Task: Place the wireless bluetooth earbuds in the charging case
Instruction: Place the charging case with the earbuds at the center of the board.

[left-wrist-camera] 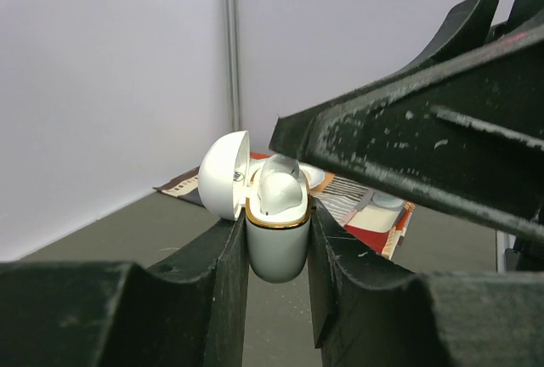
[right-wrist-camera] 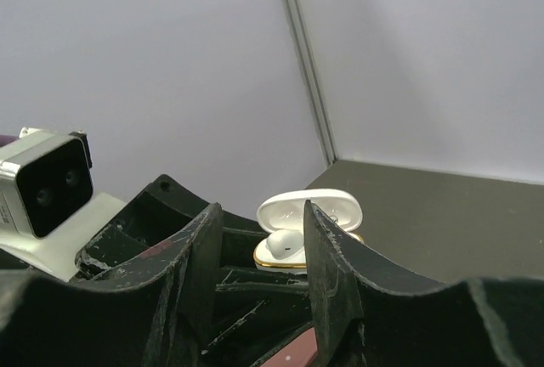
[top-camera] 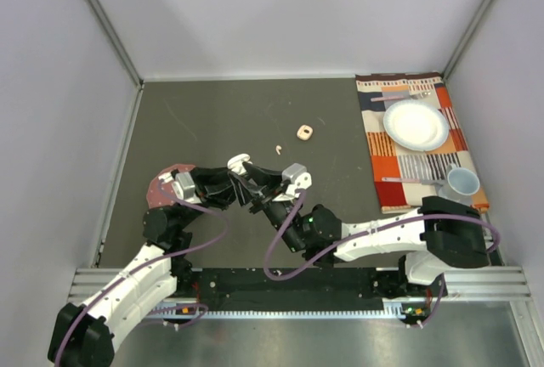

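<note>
A white charging case (left-wrist-camera: 277, 248) with a gold rim is pinched upright between the fingers of my left gripper (left-wrist-camera: 276, 224), its lid (left-wrist-camera: 223, 176) hinged open to the left. One white earbud (left-wrist-camera: 281, 190) sits in the case with its rounded top showing. My right gripper (right-wrist-camera: 259, 218) hovers close over the case (right-wrist-camera: 299, 214), jaws apart with nothing between them; one of its fingers (left-wrist-camera: 416, 129) crosses the left wrist view. In the top view both grippers meet at the case (top-camera: 240, 161). A pale peach earbud (top-camera: 278, 148) lies on the table beyond them.
A small peach case (top-camera: 304, 132) lies near the loose earbud. At the right, a striped placemat (top-camera: 387, 167) carries a white plate (top-camera: 416, 124), a cup (top-camera: 463, 183) and cutlery. A reddish disc (top-camera: 160, 187) sits under the left arm. Walls enclose the table.
</note>
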`<action>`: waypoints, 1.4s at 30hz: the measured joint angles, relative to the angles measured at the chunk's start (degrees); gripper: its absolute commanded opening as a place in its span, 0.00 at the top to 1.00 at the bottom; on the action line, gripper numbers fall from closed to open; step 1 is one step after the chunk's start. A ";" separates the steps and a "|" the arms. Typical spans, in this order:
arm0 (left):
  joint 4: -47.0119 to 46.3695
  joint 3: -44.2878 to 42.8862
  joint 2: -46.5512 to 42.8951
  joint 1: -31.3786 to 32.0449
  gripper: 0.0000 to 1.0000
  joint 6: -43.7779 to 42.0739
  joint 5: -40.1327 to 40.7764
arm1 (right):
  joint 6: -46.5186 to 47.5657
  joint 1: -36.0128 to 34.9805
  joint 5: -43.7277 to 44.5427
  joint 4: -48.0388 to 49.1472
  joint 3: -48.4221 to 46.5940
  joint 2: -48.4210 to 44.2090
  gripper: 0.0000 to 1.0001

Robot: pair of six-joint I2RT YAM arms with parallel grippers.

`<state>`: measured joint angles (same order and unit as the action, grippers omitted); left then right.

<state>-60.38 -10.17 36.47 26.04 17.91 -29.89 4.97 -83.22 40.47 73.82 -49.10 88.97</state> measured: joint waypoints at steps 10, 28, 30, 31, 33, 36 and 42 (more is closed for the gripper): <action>0.46 0.00 -0.59 0.00 1.00 -1.64 0.70 | 1.51 0.04 -3.56 -0.22 2.29 -9.27 0.39; 5.20 -0.37 -1.11 0.00 1.00 -4.90 0.35 | -3.63 8.52 4.98 -17.84 2.69 -21.18 0.12; 5.70 -1.05 -0.85 0.00 1.00 -5.51 0.31 | -9.84 12.96 4.33 -26.60 1.18 -23.12 0.12; 5.75 -1.46 -0.61 0.00 1.00 -5.77 0.24 | -12.50 15.13 3.91 -30.05 0.04 -23.43 0.11; 5.86 -2.84 0.09 0.00 1.00 -6.58 -0.55 | -19.37 20.96 0.94 -40.35 -4.11 -23.69 0.09; 6.01 -4.52 0.85 0.00 1.00 -7.85 -0.70 | -28.50 29.24 -4.96 -54.12 -11.15 -23.45 0.06; 3.89 -5.88 2.93 0.00 1.00 -8.90 -0.28 | -36.37 36.54 -16.61 -68.78 -18.73 -21.44 0.05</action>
<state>-56.49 -16.05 39.40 26.04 9.02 -30.17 -31.40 -46.68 23.86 5.04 -67.83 67.53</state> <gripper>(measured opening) 0.337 0.940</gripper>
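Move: The open charging case with the earbuds is already in my left fingertips, and it is to go to the board's center, roughly 17 cm ahead, 10 cm to the right and 28 cm below my left hand. A loose earbud lies about 20 cm ahead and 6 cm right, the cream square 27 cm ahead and 15 cm right. From my right hand the case is just off the fingertips, about 2 cm ahead, 1 cm left and 2 cm lower. I back my right hand off the case, up about 6 cm and to the right, its already parted fingers spreading nearly full wide. Then I swing it forward and right, ending some 15 cm out each way, fingers tipping down about 25 degrees. My left hand keeps its pinch, dips slightly, then rises, ending some 2 cm higher and 1.5 cm forward. ##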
